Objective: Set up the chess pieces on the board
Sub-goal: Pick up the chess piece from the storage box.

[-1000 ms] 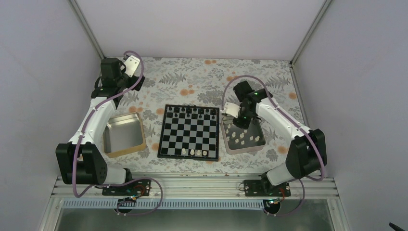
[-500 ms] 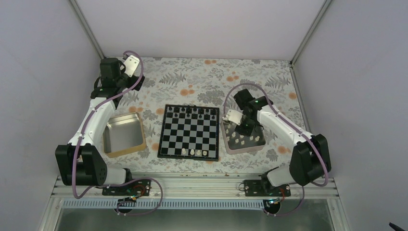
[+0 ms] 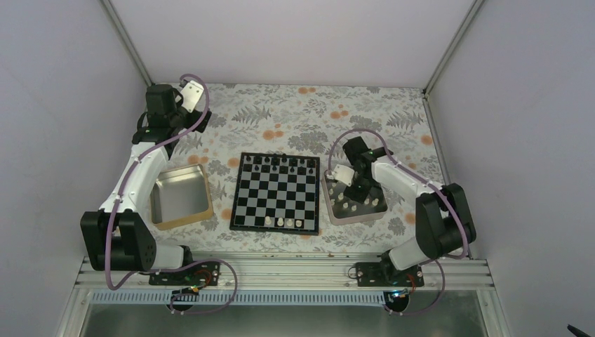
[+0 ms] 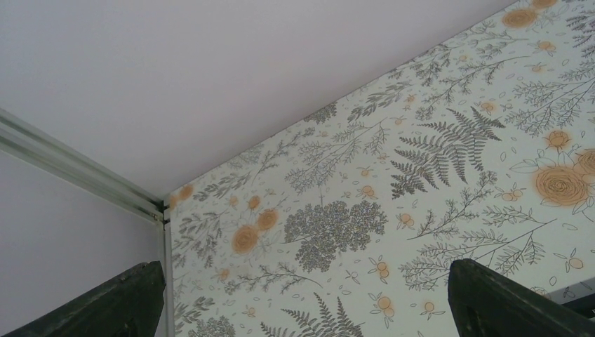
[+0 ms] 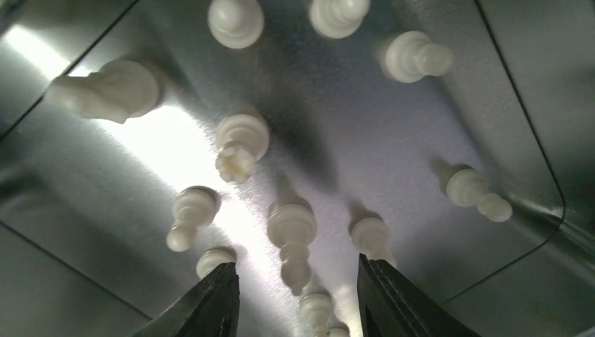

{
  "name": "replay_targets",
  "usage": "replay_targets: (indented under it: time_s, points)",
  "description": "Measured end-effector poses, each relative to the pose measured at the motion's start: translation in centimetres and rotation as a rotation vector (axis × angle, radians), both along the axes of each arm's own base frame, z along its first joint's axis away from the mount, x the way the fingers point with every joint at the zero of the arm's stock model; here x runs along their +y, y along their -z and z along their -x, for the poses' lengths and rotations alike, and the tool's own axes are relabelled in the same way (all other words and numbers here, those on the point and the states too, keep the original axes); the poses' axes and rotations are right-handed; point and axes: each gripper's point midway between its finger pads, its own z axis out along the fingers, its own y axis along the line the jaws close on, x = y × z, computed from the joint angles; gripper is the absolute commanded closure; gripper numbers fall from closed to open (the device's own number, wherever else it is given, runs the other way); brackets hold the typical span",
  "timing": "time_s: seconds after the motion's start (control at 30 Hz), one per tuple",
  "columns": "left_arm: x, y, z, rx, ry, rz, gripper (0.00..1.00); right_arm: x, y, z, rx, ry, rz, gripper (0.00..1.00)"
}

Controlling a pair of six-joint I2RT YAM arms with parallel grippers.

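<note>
The chequered board (image 3: 276, 192) lies mid-table, with black pieces on its far row and a few white pieces (image 3: 284, 222) on its near row. Right of it a metal tray (image 3: 379, 210) holds several white pieces (image 3: 353, 205). My right gripper (image 3: 358, 191) is low inside this tray. In the right wrist view it (image 5: 297, 275) is open, and a tall white piece (image 5: 292, 235) stands between the fingertips (image 5: 219, 288), untouched. Other white pieces (image 5: 241, 145) stand around it. My left gripper (image 3: 191, 90) is open and empty at the far left, raised; its wrist view (image 4: 302, 295) shows cloth, enclosure wall and a frame post.
An empty metal tray (image 3: 180, 197) with a wooden rim lies left of the board. The flowered cloth (image 3: 295, 116) covers the table. Enclosure walls and frame posts (image 4: 84, 175) stand close at the far left corner.
My right gripper has moved nearer and down, from above the tray's far edge into the tray among the white pieces. The left arm has not moved.
</note>
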Motion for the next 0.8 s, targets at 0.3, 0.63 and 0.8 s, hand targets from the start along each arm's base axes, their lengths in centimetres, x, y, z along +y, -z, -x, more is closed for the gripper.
replay_targets:
  time_s: [0.3, 0.63, 0.8]
  points:
    - [0.0, 0.0, 0.0, 0.001, 0.0, 0.0, 0.0, -0.5, 0.4, -0.9, -0.014, 0.015, -0.006, 0.62]
    - [-0.1, 0.5, -0.1, 0.013, 0.003, 0.002, 0.0, -0.4, 2.0, -0.3, 0.039, 0.014, -0.012, 0.77]
    - [-0.1, 0.5, -0.1, 0.015, 0.003, 0.002, 0.0, -0.3, 2.0, -0.4, 0.039, 0.014, -0.022, 0.88]
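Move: Just under the right hand, about 3 cm down and practically in line with the fingers, stands the tall white chess piece in the storage box. The rook is about 4 cm to the hand's left and 1 cm farther out; one pawn stands 3 cm ahead and 2 cm to the right, another 2 cm back and 2 cm to the left. From the left hand the tall piece lies roughly 55 cm to the right, 18 cm back and 24 cm lower. Easing about 1 cm forward first and slightly right to line up over the tall chess piece, the right hand then sinks some 2 cm, drawing back half a centimetre, with its fingers on either side of the upper part. On the way down the half-open fingers draw together, and they end pinching the piece by head and neck. ##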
